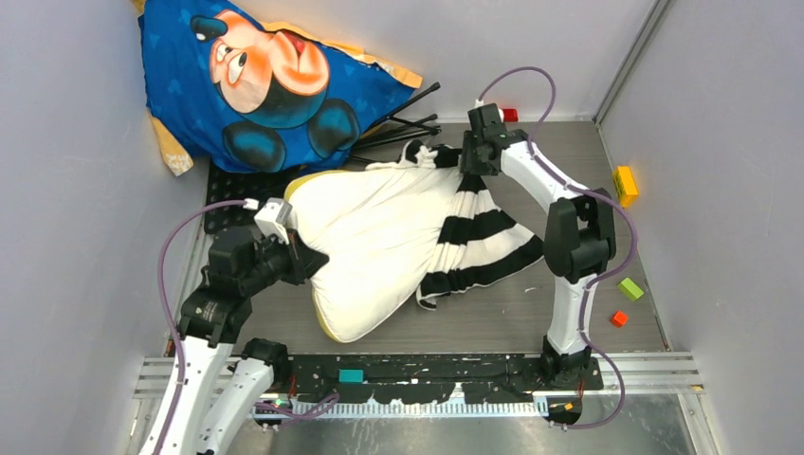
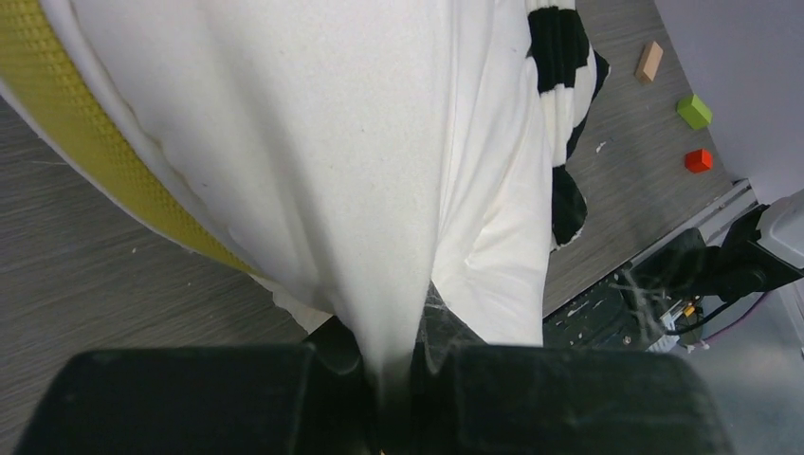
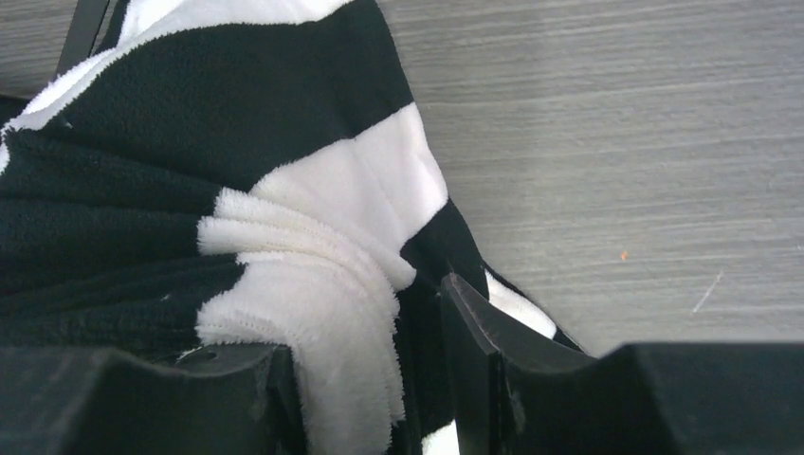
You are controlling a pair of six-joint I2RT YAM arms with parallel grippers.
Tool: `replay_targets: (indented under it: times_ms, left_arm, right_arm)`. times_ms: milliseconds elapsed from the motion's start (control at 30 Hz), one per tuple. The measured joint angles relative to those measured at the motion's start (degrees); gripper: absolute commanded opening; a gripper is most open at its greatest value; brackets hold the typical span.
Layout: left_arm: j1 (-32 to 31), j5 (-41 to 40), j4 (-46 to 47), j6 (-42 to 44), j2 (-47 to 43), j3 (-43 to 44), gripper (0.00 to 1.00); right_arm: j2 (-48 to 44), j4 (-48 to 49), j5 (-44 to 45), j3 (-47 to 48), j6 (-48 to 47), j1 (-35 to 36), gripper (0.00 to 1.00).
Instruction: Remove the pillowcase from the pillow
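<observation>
The white pillow (image 1: 370, 237) with its yellow edge lies across the table's middle, its left part bare. The black and cream striped pillowcase (image 1: 484, 227) is bunched over its right end. My left gripper (image 1: 308, 258) is at the pillow's left end, shut on a pinch of white pillow (image 2: 332, 142) fabric that runs down into my left gripper (image 2: 393, 379). At the far edge of the case, my right gripper (image 1: 471, 163) is closed on it. In the right wrist view, folds of pillowcase (image 3: 237, 114) fill the gap of my right gripper (image 3: 374, 379).
A blue Mickey Mouse cushion (image 1: 275, 85) leans in the back left corner, with black rods (image 1: 408, 118) beside it. Small blocks lie at the right: yellow (image 1: 625, 185), green (image 1: 630, 288), orange (image 1: 619, 318), and a red one (image 1: 510, 115) at the back. Grey walls stand on both sides.
</observation>
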Motion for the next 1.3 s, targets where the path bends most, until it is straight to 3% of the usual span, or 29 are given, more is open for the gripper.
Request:
replay_targets:
  times_ms: [167, 300, 533, 833, 1133, 1300]
  left_arm:
    - [0.00, -1.46, -0.46, -0.09, 3.85, 0.09, 0.00]
    - [0.09, -1.46, -1.38, 0.17, 10.47, 0.76, 0.00]
    - [0.09, -1.29, -1.62, 0.37, 12.90, 0.96, 0.00]
    - [0.13, -1.81, -4.44, 0.46, 12.81, 0.90, 0.00]
    - [0.24, -2.01, -4.55, 0.33, 12.81, 0.70, 0.00]
    - [0.24, -2.25, -4.55, 0.33, 12.81, 0.52, 0.00]
  right_arm:
    - [-3.08, -2.91, -1.79, 0.00, 0.85, -1.97, 0.78]
    - [-7.15, -5.14, -3.02, -0.20, 0.72, -3.93, 0.89]
    - [-19.98, -9.03, -4.63, -4.39, 0.81, -3.37, 0.90]
    - [-39.74, -7.93, -0.52, -19.02, 1.38, 8.26, 0.91]
    - [-44.98, -5.70, 1.03, -31.67, 5.57, 10.23, 0.91]
    - [-47.17, -1.60, -5.11, -36.61, 8.04, 10.23, 0.91]
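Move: The striped pillowcase, pulled out taut by the right gripper at its far edge, has its bunched bulk about 16 cm back and 2 cm left of that gripper, some 6 cm lower. The bare white pillow's middle lies roughly 20 cm back and 21 cm left; the black rods are some 7 cm ahead and 17 cm left. From the left hand, pinching the pillow's corner, that bulk is about 13 cm ahead, 31 cm right and 18 cm lower. The pillowcase's far edge is let go as the right fingers open wide; that hand rises some 14 cm while drawing back about 20 cm, then sinks about 6 cm to hover open over the bunched stripes. The left hand keeps its pinch on the pillow corner and sinks some 5 cm, tipping about 15 degrees further down. ##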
